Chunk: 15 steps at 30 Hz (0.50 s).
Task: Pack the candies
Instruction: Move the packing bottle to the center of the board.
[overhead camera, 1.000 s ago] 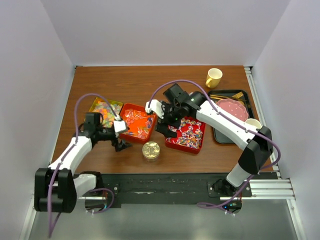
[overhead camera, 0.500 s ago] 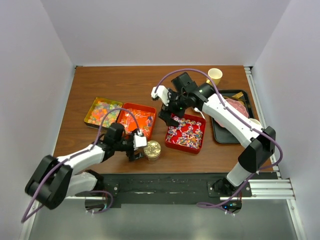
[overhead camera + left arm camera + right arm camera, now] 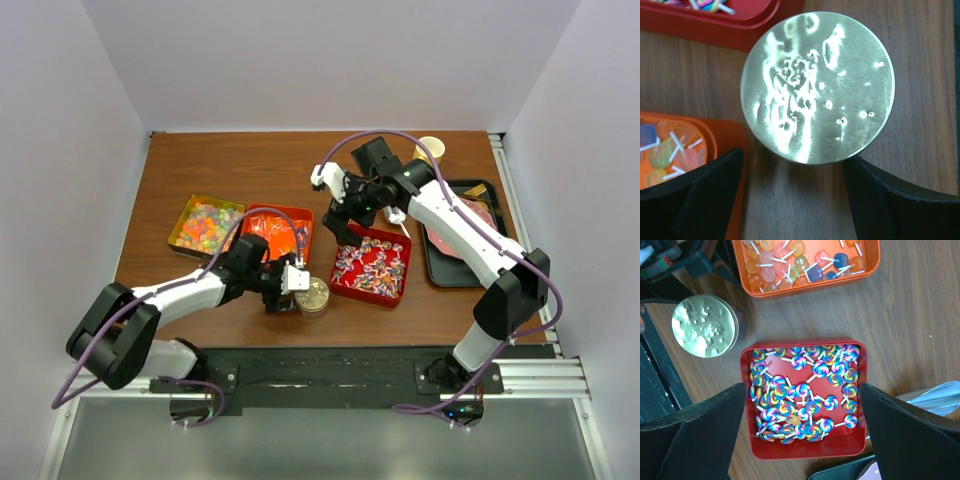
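The candies lie in three trays: gummy pieces (image 3: 205,225) in a yellow tray, clear-wrapped ones (image 3: 276,232) in an orange tray (image 3: 722,145), and swirled lollipops (image 3: 805,390) in a red tray (image 3: 805,452). My left gripper (image 3: 297,283) is low on the table beside a round gold lid (image 3: 817,87). It is open, with its fingers (image 3: 895,200) flanking the lid's near edge and bare wood between them. My right gripper (image 3: 802,425) hangs open high above the red tray, holding nothing.
A yellow cup (image 3: 430,150) stands at the back. A black tray (image 3: 455,275) with a pink plate (image 3: 465,215) sits at the right, and a metal spoon (image 3: 940,392) lies beside the red tray. The gold lid is close to both the orange and the red tray.
My left arm swung right from the orange tray to the gold lid and its jaws narrowed a little. My right arm drew back and rose over the red tray.
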Available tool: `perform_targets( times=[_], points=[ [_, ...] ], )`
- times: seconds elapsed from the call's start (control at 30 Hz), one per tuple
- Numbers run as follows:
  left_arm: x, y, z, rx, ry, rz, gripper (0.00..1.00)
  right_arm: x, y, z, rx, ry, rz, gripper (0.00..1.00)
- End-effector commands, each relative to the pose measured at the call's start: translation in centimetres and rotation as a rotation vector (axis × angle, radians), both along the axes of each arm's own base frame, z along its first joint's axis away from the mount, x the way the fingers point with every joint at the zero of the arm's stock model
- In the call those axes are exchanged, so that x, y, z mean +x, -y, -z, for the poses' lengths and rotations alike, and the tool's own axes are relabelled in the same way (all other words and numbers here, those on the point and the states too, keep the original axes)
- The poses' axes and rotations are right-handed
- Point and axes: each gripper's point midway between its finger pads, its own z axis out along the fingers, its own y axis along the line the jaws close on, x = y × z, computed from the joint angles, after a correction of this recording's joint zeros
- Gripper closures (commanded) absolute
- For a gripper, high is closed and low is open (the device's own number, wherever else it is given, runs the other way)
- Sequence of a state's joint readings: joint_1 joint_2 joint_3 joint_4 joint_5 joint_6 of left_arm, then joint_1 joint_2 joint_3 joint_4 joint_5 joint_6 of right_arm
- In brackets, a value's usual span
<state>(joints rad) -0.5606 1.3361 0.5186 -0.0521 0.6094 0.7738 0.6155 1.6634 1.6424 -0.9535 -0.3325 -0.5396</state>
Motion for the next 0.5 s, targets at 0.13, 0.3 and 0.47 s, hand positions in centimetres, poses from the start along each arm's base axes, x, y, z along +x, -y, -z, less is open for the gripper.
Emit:
perform_targets(
  times=[0.13,0.3,0.47],
  points=[
    [-0.3,3.3,-0.7,0.054,-0.072,0.187,0.21,-0.2,0.1,-0.8,0.026,0.021,-0.027,0.01],
    [-0.9,5.7,-0.4,0.054,-0.129,0.16,0.21,-0.8,0.5,-0.9,0.028,0.019,-0.037,0.01],
    [-0.2,7.3,-2.7,-0.065,-0.157,0.002,0.18,-1.4,1.5,-1.4,0.026,0.038,-0.053,0.01]
  ],
)
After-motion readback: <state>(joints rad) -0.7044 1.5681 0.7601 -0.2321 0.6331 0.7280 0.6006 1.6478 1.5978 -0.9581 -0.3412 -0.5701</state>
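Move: The packing bottle stands upright just beyond the left hand's open fingers, about 5 cm to the hand's right and 1 cm nearer the base, roughly level with it. The red box of swirl lollipops lies some 19 cm right and 8 cm ahead of the left hand; the orange box is about 16 cm ahead and 2 cm left. From the right hand the bottle is roughly 10 cm back, 8 cm left and 17 cm below. The packing bottle is pushed along the board by the left hand, which travels about 5 cm to the right and then also draws back some 2 cm, sinking barely. The low, still wide-open fingers work in around the bottle's left side as they go, with the wrist rolling and turning slightly clockwise, some 15 degrees in all. ##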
